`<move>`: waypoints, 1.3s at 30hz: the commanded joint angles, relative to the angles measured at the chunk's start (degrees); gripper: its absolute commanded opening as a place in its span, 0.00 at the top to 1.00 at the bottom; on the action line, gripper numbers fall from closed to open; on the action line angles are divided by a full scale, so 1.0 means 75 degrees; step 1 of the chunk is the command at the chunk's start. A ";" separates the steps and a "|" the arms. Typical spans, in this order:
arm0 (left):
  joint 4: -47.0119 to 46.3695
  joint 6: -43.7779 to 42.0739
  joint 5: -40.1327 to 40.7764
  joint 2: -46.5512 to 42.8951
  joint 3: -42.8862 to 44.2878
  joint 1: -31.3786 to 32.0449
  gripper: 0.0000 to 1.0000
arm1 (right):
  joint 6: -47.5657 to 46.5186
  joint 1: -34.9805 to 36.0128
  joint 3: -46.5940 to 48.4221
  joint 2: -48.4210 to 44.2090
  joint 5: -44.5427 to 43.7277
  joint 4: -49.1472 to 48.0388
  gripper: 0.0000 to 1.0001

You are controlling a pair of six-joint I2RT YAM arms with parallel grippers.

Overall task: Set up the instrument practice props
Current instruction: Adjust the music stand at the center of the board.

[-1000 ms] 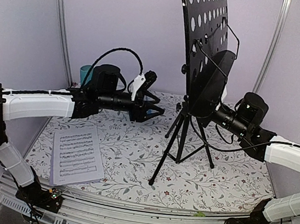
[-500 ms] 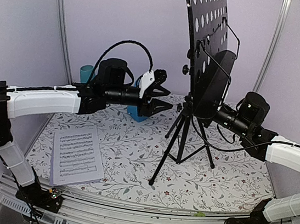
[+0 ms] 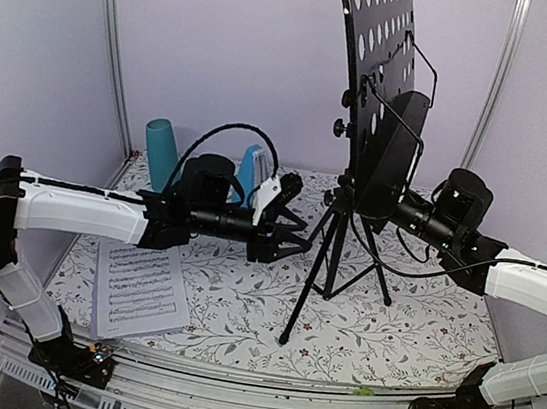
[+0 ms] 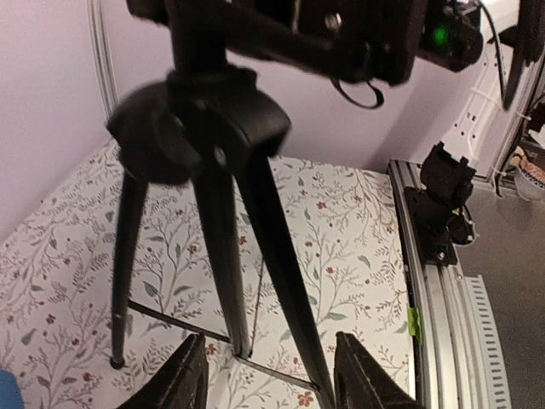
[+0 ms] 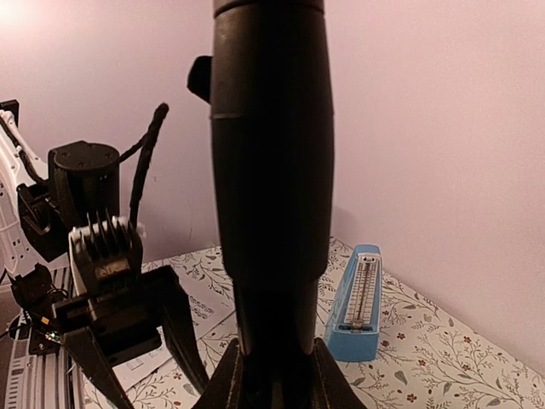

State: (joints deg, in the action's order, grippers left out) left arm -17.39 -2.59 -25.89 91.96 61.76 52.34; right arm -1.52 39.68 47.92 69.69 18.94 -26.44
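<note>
The black music stand stands mid-table, its perforated tray (image 3: 376, 37) tall above the tripod legs (image 3: 331, 263). My right gripper (image 3: 372, 209) is shut on the stand's post (image 5: 268, 170), its pads (image 5: 223, 383) pressed to both sides. My left gripper (image 3: 298, 245) is open and empty beside the legs; in the left wrist view (image 4: 272, 382) one tripod leg (image 4: 281, 281) runs between the fingertips (image 4: 189, 379) without touching. A white sheet-music page (image 3: 140, 283) lies front left, a lavender edge under it. The blue metronome (image 3: 250, 171) stands behind the left arm (image 5: 358, 302).
A tall teal cup (image 3: 161, 152) stands at the back left by the wall. Lavender walls with metal posts (image 3: 112, 52) close in the table. A metal rail (image 3: 259, 389) runs along the front edge. The tripod's cross braces (image 4: 170, 322) sit low between the legs.
My left gripper has dropped from the stand's hub height down to the tripod legs, uncovering the metronome and cup. The stand has shifted slightly right in the right gripper's hold.
</note>
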 commanded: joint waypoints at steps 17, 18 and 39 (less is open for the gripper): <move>-0.0808 0.1872 0.1401 0.1058 0.0014 0.1040 0.55 | 0.0144 -0.0029 -0.0090 -0.0575 -0.0668 -0.1456 1.00; -0.0761 0.1879 0.1410 0.1088 0.0035 0.1063 0.56 | 0.0135 -0.0031 -0.0107 -0.0590 -0.0682 -0.1456 1.00; 0.1589 0.1435 0.1850 0.1101 0.0333 0.1173 1.00 | -0.0208 -0.0265 -0.0287 -0.1212 -0.0615 -0.1209 1.00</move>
State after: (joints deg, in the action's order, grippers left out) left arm -13.65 10.09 -13.58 100.31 64.79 60.60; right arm -1.32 38.89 44.77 65.58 15.09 -26.41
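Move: The left hand is open and empty, its fingers pointing right. The near leg's upper part, where they will close, is about 2 cm back, 3 cm to the right and 7 cm below; the tripod hub is some 7 cm ahead, 7 cm right and 4 cm above, and the metronome some 27 cm ahead, 12 cm left and 16 cm below. From the right hand, already holding the stand's pole, that leg part lies about 6 cm back, 6 cm left and 15 cm lower. The left hand sinks about 6 cm in all, first drawing back some 3 cm, then reaching 4 cm to the right and slightly forward onto the near leg, rolling about 15 degrees on the way, and its half-open fingers shut and pinch that leg below the hub. Meanwhile the right hand keeps its grip on the pole and eases about 2 cm to the right, turning slightly clockwise. ##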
